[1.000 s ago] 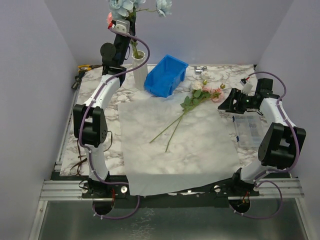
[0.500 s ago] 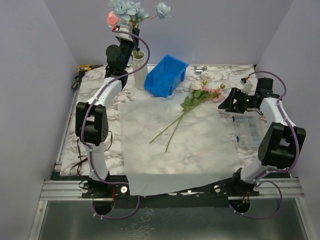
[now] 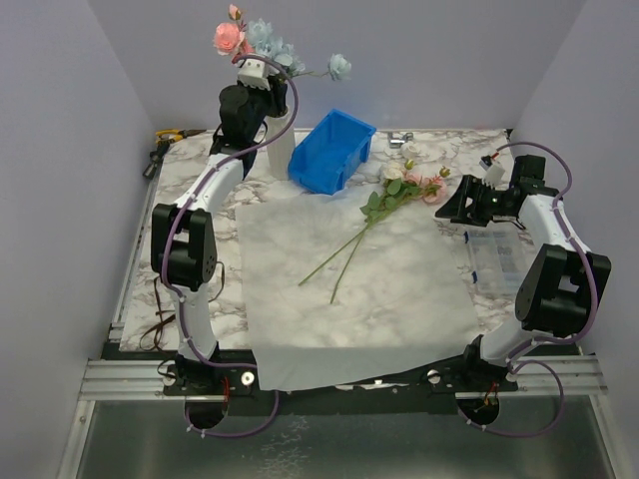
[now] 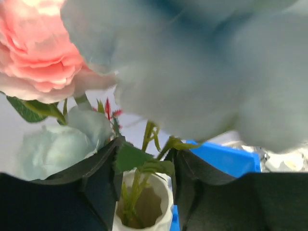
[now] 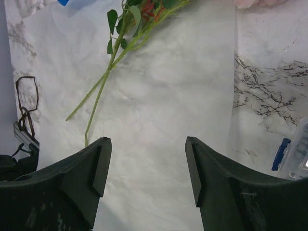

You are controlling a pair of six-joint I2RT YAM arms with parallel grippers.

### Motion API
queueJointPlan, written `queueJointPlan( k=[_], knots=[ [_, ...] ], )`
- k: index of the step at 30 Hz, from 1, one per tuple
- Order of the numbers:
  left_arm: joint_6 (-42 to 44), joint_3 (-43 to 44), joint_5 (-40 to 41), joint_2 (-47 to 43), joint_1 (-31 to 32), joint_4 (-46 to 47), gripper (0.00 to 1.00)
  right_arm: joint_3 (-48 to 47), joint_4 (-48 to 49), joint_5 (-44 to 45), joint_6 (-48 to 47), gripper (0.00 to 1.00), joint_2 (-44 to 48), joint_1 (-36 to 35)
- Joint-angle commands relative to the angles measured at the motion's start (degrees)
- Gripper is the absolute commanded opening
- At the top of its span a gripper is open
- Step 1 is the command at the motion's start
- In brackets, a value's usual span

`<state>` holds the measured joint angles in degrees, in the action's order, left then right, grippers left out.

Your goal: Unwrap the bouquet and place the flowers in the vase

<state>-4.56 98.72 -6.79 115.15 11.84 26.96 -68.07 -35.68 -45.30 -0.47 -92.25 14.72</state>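
The vase point(image 3: 284, 132) stands at the back left, partly behind my left arm. Pink point(image 3: 228, 38) and pale blue flowers point(image 3: 271, 42) rise from it. My left gripper point(image 3: 262, 74) hovers above its rim, open, with the green stems point(image 4: 144, 166) loose between the fingers and the vase mouth point(image 4: 147, 207) below. Two more flowers point(image 3: 403, 186) lie on the flattened wrapping paper point(image 3: 379, 299), stems point(image 3: 337, 255) pointing toward me. My right gripper point(image 3: 455, 206) is open and empty beside their blooms, over the paper point(image 5: 159, 110).
A blue bin point(image 3: 332, 150) sits right of the vase. A clear plastic box point(image 3: 496, 257) lies under the right arm. Tools point(image 3: 163, 141) rest at the back left corner, and small metal parts point(image 3: 402, 141) lie right of the bin.
My left gripper has opened and let go of the stems. The flowers have sunk lower into the vase and lean right. The right arm has not moved.
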Motion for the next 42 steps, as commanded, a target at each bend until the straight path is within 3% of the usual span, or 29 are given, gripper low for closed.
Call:
queueJointPlan(
  k=[1, 11, 19, 26, 29, 31, 36, 42],
  knots=[
    [-1.68, 0.91, 0.26, -5.02, -0.23, -8.93, 0.50, -0.48, 0.48, -0.49, 0.22, 0.72, -0.68, 0.31],
    [-2.59, 0.91, -1.65, -10.30, -0.14, -26.48, 0.67, -0.75, 0.95, -1.18, 0.22, 0.72, -1.57, 0.33],
    [-2.20, -0.46, -2.00, -13.53, -0.10, -35.94, 0.71, -1.01, 1.23, -1.91, 2.07, 0.72, -2.45, 0.31],
    [-0.86, -8.92, -6.08, -19.66, -0.06, -40.48, 0.86, -0.22, 1.39, -1.98, 1.79, 0.72, -2.23, 0.34],
    [-0.16, -13.16, -8.42, -22.93, -0.04, -41.52, 0.99, -0.20, 1.63, -2.15, 1.92, 0.72, -2.25, 0.36],
    [1.68, -16.39, -10.99, -25.46, 0.28, -41.70, 0.99, -0.13, 1.69, -2.34, 1.96, 0.72, -2.37, 0.35],
    [10.78, -19.61, -14.46, -28.75, 4.06, -46.09, 0.99, -0.24, 1.85, -2.60, 2.31, 0.72, -2.71, 0.32],
    [18.03, -8.42, -11.31, -21.38, 13.77, -62.05, 0.99, 0.11, 2.14, -2.65, 2.65, 0.72, -2.58, 0.32]
  ],
)
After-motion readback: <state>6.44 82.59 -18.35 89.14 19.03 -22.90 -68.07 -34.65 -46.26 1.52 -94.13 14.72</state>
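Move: My left hand is just above the vase's mouth, fingers already partly open around the stems just put in. The vase's middle lies about 21 cm below, 1 cm ahead and 3 cm to the left. The remaining flowers on the wrapping paper lie some 15 cm back, 25 cm right and 33 cm down; the blue bin is about 3 cm ahead, 12 cm right, 31 cm below. From my right hand those flowers are roughly 10 cm ahead, 17 cm left, 12 cm down. I open my left fingers the rest of the way and back them out from around the stems, drawing about 20 cm back from the vase and sinking some 9 cm, mostly in the later part. Meanwhile I tip the fingers down about 35 degrees, and at the end I swing a few centimetres right, rolling and turning clockwise towards the flowers left on the paper. ##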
